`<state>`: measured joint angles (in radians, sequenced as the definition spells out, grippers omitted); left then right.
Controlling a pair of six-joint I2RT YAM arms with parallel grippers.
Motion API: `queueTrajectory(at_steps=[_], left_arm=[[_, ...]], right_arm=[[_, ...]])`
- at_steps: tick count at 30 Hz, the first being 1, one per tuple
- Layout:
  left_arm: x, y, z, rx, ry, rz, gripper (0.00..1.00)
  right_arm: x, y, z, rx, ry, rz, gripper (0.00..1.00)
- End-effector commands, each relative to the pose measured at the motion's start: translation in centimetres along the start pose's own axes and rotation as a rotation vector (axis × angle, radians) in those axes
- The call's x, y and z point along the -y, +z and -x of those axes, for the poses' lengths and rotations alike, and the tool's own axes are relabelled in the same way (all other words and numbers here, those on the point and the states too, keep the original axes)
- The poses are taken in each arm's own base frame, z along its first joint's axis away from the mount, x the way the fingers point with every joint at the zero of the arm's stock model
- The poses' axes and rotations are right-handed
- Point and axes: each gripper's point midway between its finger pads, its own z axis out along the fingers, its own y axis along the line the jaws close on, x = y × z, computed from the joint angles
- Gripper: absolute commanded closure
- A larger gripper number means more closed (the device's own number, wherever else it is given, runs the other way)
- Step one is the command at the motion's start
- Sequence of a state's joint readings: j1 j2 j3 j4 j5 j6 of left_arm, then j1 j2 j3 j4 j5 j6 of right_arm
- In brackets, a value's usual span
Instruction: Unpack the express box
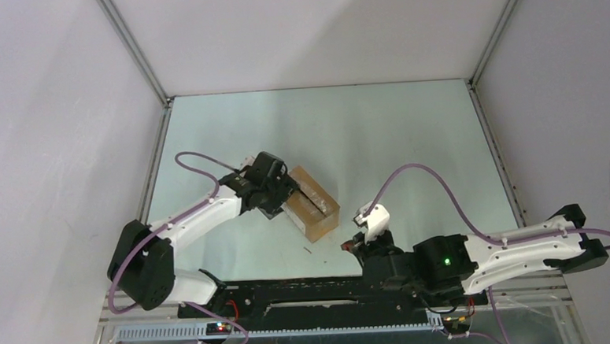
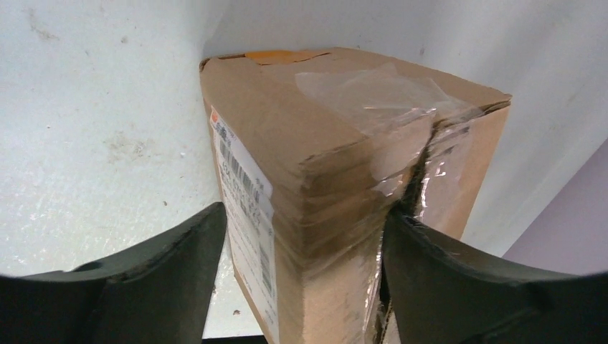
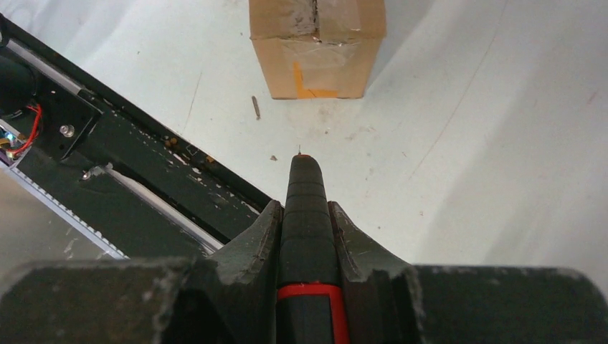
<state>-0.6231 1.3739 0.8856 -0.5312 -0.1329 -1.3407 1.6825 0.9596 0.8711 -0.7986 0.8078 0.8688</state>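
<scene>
The express box [image 1: 313,205] is a small brown carton lying left of the table's middle, its top seam taped with clear tape. In the left wrist view the box [image 2: 337,165] stands corner-on with a white barcode label on its left face. My left gripper [image 1: 283,195] is at its left end, jaws wide and astride the box [image 2: 305,215], with a sliver of table showing beside the left finger [image 2: 165,272]. My right gripper [image 1: 351,247] hovers near the front edge, shut [image 3: 305,215] on a black knife handle with a red band [image 3: 305,193]. Its tip points at the box [image 3: 315,50].
The black base rail [image 1: 292,287] runs along the near edge, close under the right gripper [image 3: 143,172]. A small dark scrap [image 3: 255,107] lies on the table in front of the box. White walls with metal posts [image 1: 134,55] enclose the table on three sides.
</scene>
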Motion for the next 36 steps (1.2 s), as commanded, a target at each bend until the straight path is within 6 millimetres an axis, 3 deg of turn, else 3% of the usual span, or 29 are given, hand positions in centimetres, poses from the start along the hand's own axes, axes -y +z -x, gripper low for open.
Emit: queueTrajectory(at_steps=[1,7,13,19,25,31,36], left_arm=[[-0.4,0.1,1.5,0.056,0.098,0.036,0.15],[2.5,-2.8,1.6,0.031,0.227,-0.087,0.01],[3.1,-5.8,1.3,0.002,0.307,-0.149,0.0],[3.5,-7.7,0.9,-0.031,0.364,-0.2,0.0],[5.9,-7.5,-1.6,-0.198,0.404,-0.381,0.02],[8.3,-7.3,-3.4,-0.323,0.499,-0.496,0.0],[9.2,-6.7,-3.6,-0.35,0.478,-0.529,0.0]], right_arm=[[1.1,-1.2,2.7,0.058,0.064,-0.003,1.0],[3.2,-0.1,6.1,0.116,0.097,-0.037,1.0],[4.9,2.3,8.6,0.14,0.104,-0.091,1.0],[6.3,6.5,9.5,0.119,0.131,-0.175,1.0],[4.0,9.5,9.8,0.098,0.135,-0.125,1.0],[2.8,9.8,7.8,0.041,0.156,-0.139,1.0],[1.9,9.9,6.7,0.021,0.171,-0.145,1.0]])
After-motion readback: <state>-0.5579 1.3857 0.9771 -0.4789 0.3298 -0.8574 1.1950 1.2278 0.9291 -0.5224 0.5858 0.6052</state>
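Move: The box's middle lies roughly 5 cm right of the left hand, 3 cm nearer the base and 4 cm below, its left long edge between the open fingers. From the right hand, which holds the knife, the box is about 10 cm ahead, 9 cm left and 13 cm lower. The small scrap on the table lies level with the right hand, some 12 cm left and 17 cm down. Still straddling the box's left upper edge, the left hand opens its fingers fully, rises about 6 cm, then swings some 5 cm right and slightly down, turning about 35 degrees clockwise. The right hand keeps the knife and arcs about 11 cm forward, first up, then down and leftward, bringing its tip close beside the box's right long edge. ##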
